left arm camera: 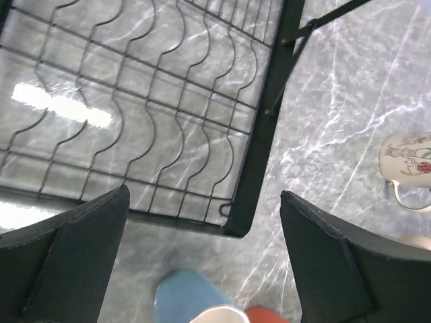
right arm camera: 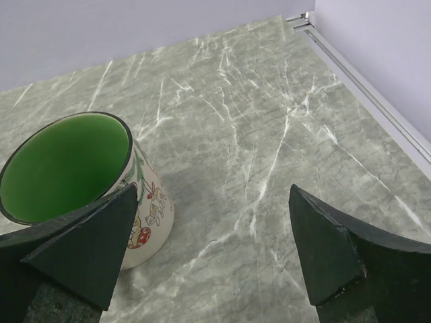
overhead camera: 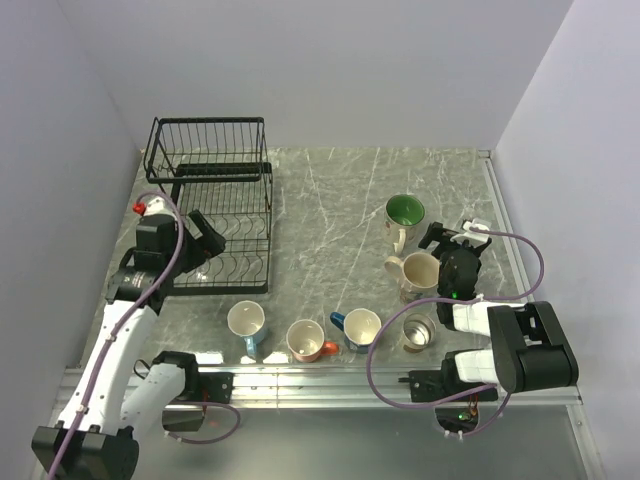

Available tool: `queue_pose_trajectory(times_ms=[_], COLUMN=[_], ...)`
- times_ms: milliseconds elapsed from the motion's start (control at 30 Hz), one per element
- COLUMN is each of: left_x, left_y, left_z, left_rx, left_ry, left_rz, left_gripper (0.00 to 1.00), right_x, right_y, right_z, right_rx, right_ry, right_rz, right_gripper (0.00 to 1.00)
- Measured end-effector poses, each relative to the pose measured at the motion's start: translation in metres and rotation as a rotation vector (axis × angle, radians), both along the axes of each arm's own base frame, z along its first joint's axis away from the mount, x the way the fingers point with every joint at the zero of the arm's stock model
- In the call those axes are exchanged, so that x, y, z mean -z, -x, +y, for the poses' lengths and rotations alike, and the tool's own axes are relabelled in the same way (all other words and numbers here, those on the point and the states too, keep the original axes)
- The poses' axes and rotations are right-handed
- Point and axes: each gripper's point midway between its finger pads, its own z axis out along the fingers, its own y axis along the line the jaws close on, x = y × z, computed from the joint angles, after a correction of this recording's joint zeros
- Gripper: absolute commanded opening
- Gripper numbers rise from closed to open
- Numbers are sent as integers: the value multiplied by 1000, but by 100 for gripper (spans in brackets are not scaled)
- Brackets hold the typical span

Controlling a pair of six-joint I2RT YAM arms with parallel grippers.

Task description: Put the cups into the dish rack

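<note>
The black wire dish rack [overhead camera: 212, 205] stands at the back left with no cups in it. My left gripper [overhead camera: 207, 240] is open and empty over the rack's front edge; its wrist view shows the lower shelf [left arm camera: 135, 114] and the open gripper [left arm camera: 204, 202]. A light blue mug [overhead camera: 246, 322], an orange-red mug [overhead camera: 306, 341], a dark blue mug [overhead camera: 360, 328] and a metal cup [overhead camera: 419, 331] stand in a row near the front. A cream mug [overhead camera: 420, 272] and a green-inside mug [overhead camera: 405, 212] stand at the right. My right gripper [overhead camera: 450, 233] is open just right of the green-inside mug [right arm camera: 74, 168], empty [right arm camera: 214, 192].
A raised rail [overhead camera: 505, 240] runs along the table's right edge, close to my right arm. Walls close in the back and both sides. The light blue mug [left arm camera: 185, 296], the orange-red mug [left arm camera: 266, 315] and a cream mug [left arm camera: 407, 165] show in the left wrist view.
</note>
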Motion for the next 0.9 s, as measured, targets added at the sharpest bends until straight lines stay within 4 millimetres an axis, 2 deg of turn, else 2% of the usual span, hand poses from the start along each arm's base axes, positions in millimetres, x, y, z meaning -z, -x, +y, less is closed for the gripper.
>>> queue_pose_trajectory(times_ms=[100,233,333,567,633,900], left_x=[-7,-28,-37,-50,-52,-41], left_y=[8,12,24,56,59,77], left_z=[10,27,34,31,30,19], left_rx=[-43,-107,-144,-111,-110,-40], left_ry=[-39,-103,-114,-82,-75,-84], left_rz=[51,73,67,-17,-26,33], left_gripper=[99,99,99,99,99,99], right_x=[0,0,0,0,0,0], right_y=[0,0,0,0,0,0], right_z=[0,1,1,2,2,2], right_rx=[-3,-3,-3,-9,-10,-11], right_ry=[0,0,0,0,0,0], right_rz=[0,0,0,0,0,0], right_gripper=[100,100,100,100,100,100])
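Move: Behind the left hand, some 12 cm back and about 1 cm to its right, stands the blue cup, roughly 15 cm lower. The rack's front right corner lies about 5 cm back and 4 cm right of the hand, some 17 cm below. The red-handled cup is about 12 cm to the right of the blue cup and 4 cm farther back. From the right hand the blue cup lies about 46 cm left and 21 cm back, some 8 cm lower. Backing out from over the front part of the rack, the empty left hand climbs about 5 cm while first swinging some 3 cm left, then draws back nearly 8 cm in all, over the rack's front rail towards the side where the cups stand. Near the end it eases about 1 cm down and right; the fingers stay wide open and touch nothing. ##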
